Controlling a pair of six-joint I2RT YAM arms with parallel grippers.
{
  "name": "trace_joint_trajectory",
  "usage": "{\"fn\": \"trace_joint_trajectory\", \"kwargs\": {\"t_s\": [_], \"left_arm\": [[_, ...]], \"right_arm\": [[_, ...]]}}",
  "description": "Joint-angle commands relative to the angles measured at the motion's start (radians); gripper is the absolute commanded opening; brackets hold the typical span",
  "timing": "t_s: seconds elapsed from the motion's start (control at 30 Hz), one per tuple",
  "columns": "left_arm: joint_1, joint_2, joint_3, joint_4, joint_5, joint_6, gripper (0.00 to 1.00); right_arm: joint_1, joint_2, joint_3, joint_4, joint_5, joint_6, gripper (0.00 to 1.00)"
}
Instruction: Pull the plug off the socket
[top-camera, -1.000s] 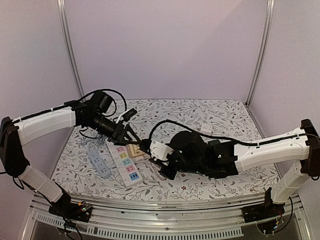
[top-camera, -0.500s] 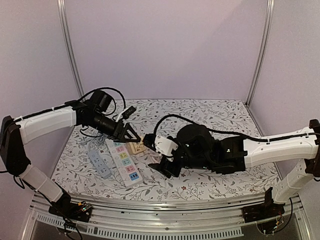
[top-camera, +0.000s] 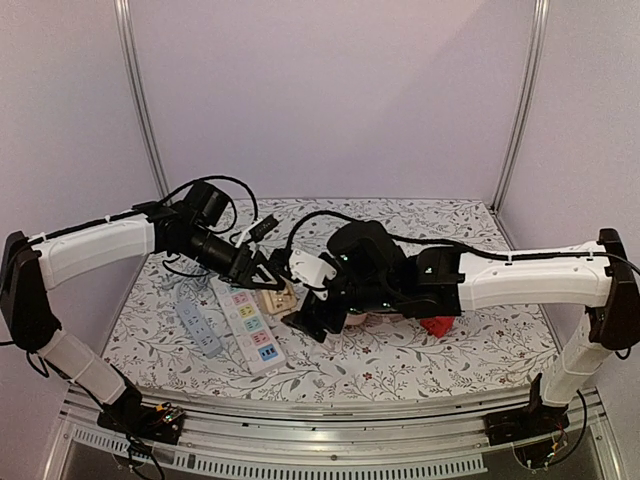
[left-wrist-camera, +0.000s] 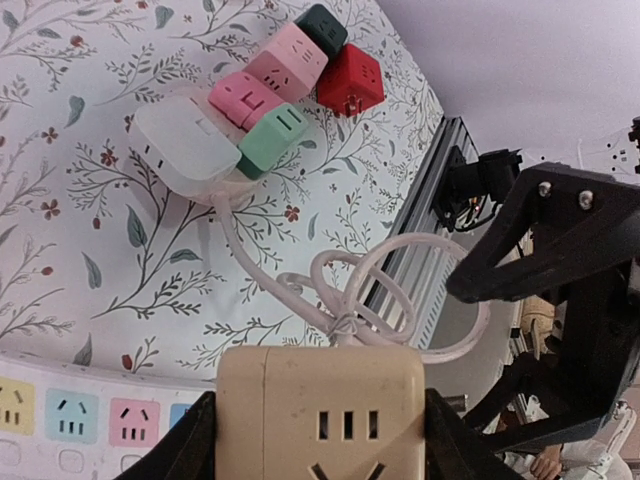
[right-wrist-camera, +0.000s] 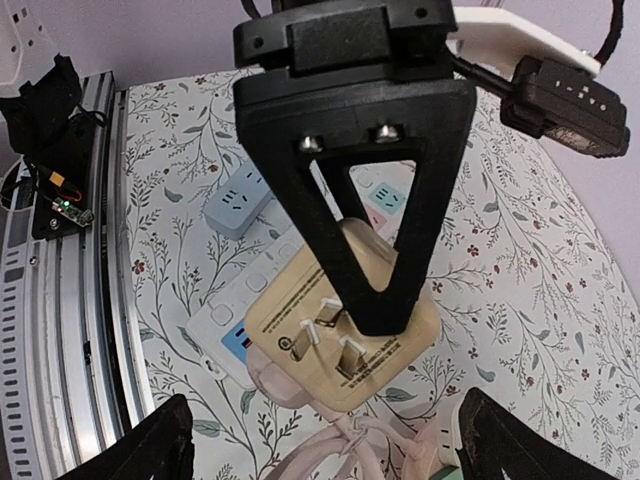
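Note:
My left gripper (top-camera: 268, 275) is shut on a beige socket cube (left-wrist-camera: 320, 405), holding it by two opposite sides above the table. In the right wrist view the cube (right-wrist-camera: 345, 320) shows three bare metal prongs, with a left finger (right-wrist-camera: 370, 200) across it. A pale pink plug body (right-wrist-camera: 272, 380) lies against the cube's lower side, and its pink cord (left-wrist-camera: 345, 290) loops away, tied in a coil. My right gripper (top-camera: 308, 318) hangs just right of the cube, jaws wide open and holding nothing. Whether the plug is seated in the cube I cannot tell.
A white power strip (top-camera: 250, 325) with coloured sockets lies under the cube, a grey-blue strip (top-camera: 198, 328) to its left. Pink, green, red and dark cubes cluster round a white block (left-wrist-camera: 185, 150). A red cube (top-camera: 437, 325) sits under the right arm. The metal rail (right-wrist-camera: 60, 300) edges the table.
My right gripper has gone from shut to wide open and the right arm has swung up and left toward the cube. The left gripper has kept its hold, barely moving.

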Motion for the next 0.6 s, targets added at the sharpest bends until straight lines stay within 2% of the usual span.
{"fn": "trace_joint_trajectory", "kwargs": {"t_s": [0.0, 0.1, 0.33, 0.43, 0.57], "left_arm": [[-0.010, -0.023, 0.033, 0.005, 0.042, 0.012, 0.18], [-0.010, -0.028, 0.034, 0.007, 0.045, 0.012, 0.17], [-0.010, -0.036, 0.032, 0.008, 0.050, 0.011, 0.17], [-0.010, -0.038, 0.032, 0.009, 0.050, 0.012, 0.17], [-0.009, -0.036, 0.032, 0.009, 0.051, 0.012, 0.17]], "right_arm": [[-0.007, 0.062, 0.015, -0.060, -0.055, 0.011, 0.90], [-0.015, 0.086, 0.008, -0.047, -0.055, 0.013, 0.90], [-0.064, 0.153, 0.004, 0.001, -0.091, -0.001, 0.82], [-0.065, 0.172, -0.002, 0.015, -0.127, -0.036, 0.73], [-0.065, 0.167, -0.042, 0.069, -0.148, -0.048, 0.55]]}}
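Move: The pink plug, stuck into the tan socket block that the left fingers already grip, lies about 9 cm below the open right hand, some 2 cm ahead and 1 cm left. The block's middle is about 4 cm ahead, 4 cm left and 4 cm below the right hand. On the table, some 18 cm below it, the white power strip is 14 cm left and 5 cm ahead, the white adapter 8 cm right and 4 cm ahead. From the left hand the plug is about 3 cm right, 3 cm back and 5 cm lower. The left fingers keep their grip on the tan block and hold it still, while the right hand sinks about 7.5 cm past its near side towards the pink plug, edging 1.5 cm forward late on. It tips by some 10 degrees and its wide-open fingers begin to close around the plug and cord root, still well apart; whether they touch yet can't be seen. ##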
